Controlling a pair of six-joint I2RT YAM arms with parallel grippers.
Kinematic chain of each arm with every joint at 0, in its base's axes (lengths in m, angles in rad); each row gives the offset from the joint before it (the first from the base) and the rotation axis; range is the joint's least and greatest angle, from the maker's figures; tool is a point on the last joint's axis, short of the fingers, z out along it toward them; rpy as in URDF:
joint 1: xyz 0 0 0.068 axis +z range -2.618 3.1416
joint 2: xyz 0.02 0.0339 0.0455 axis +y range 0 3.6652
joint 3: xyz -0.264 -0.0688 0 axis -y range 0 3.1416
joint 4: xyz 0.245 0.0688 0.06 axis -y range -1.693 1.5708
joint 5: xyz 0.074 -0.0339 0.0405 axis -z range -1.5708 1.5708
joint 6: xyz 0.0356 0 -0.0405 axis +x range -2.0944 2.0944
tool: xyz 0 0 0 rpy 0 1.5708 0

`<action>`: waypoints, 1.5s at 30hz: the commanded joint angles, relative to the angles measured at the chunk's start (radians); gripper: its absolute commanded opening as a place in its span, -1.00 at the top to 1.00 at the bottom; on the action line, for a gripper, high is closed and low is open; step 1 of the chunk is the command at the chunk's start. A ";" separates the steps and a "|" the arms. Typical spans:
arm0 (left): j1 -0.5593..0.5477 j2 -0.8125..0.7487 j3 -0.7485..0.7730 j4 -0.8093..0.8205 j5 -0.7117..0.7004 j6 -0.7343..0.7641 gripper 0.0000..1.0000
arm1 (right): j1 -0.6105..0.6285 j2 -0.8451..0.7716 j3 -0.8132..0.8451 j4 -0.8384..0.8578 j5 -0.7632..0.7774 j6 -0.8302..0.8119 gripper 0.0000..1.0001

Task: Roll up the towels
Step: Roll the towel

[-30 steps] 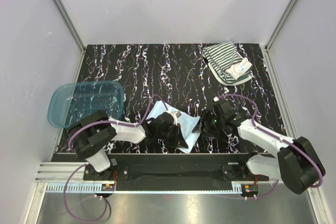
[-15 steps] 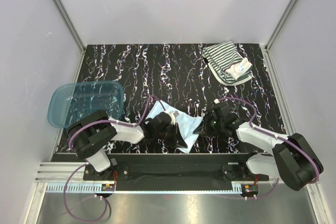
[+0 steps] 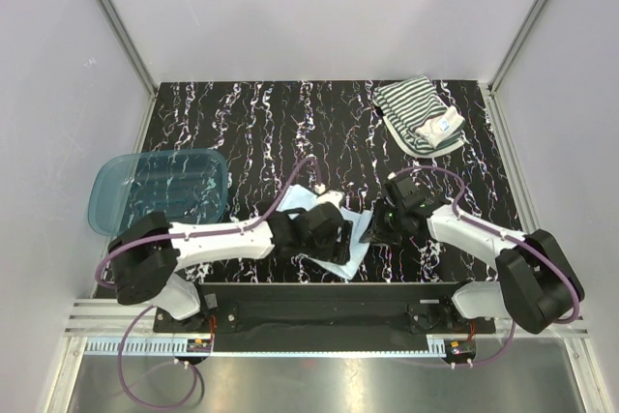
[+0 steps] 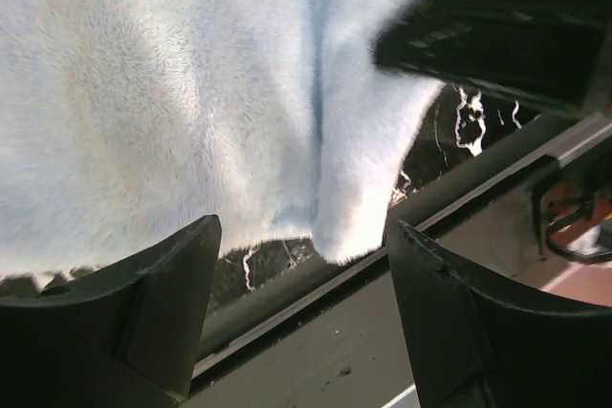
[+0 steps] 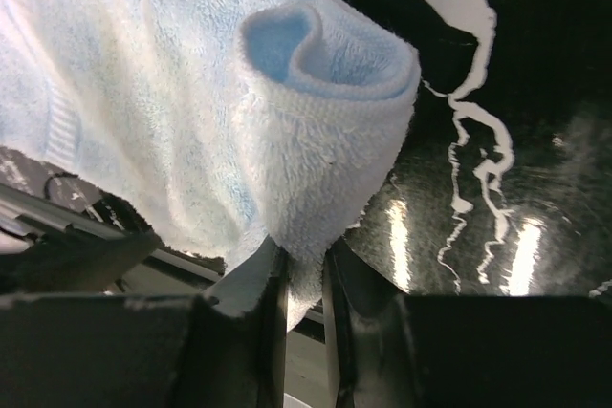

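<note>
The light blue towel (image 3: 340, 250) lies partly folded near the table's front edge, between my two grippers. In the left wrist view this towel (image 4: 172, 93) spreads above my left gripper (image 4: 304, 308), which is open with nothing between its fingers. My left gripper (image 3: 327, 227) hovers over the towel's front part. My right gripper (image 5: 304, 279) is shut on a folded edge of the blue towel (image 5: 191, 83), at the towel's right side (image 3: 375, 231). The striped towel (image 3: 416, 115) lies bunched at the back right, far from both grippers.
A translucent blue tub (image 3: 160, 189) stands at the left edge of the black marbled table (image 3: 290, 132). The metal front rail (image 4: 316, 332) runs just beyond the towel's near edge. Grey walls close in the sides and back.
My left gripper has opened, let go of the blue towel and risen above it. My right gripper has shut on the towel's right edge.
</note>
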 commanded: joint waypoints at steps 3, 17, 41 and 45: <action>-0.194 -0.010 0.212 -0.311 -0.451 0.186 -0.51 | 0.007 0.032 0.097 -0.171 0.065 -0.065 0.68; -0.403 0.255 0.404 -0.258 -0.560 0.304 -0.53 | 0.007 0.093 0.197 -0.250 0.054 -0.079 0.67; -0.371 0.392 0.321 -0.135 -0.603 0.281 0.70 | 0.007 0.073 0.197 -0.283 -0.008 -0.085 0.69; -0.355 0.361 0.296 -0.121 -0.585 0.267 0.93 | 0.007 0.065 0.197 -0.299 -0.001 -0.086 0.68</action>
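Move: I aim my open left hand at the near end of the towel's rolled edge, about 5 cm back from it, 3 cm to its right and 4 cm below. The flat part of the towel centres roughly 5 cm to its left, 2 cm ahead and 5 cm lower; the held part of the roll is about 7 cm to its right, 2 cm ahead and 3 cm lower. My right fingers already pinch that part, and from them the near end lies about 7 cm back, 4 cm left and 2 cm lower. I hop my open left hand up some 5 cm while carrying it back and right, clear of the towel, then sink it about 10 cm to the near end of the roll. The wrist tilts so the fingers point more forward and less to the right; once low, they close and pinch the roll. My right hand keeps its pinch, easing about a centimetre right. ##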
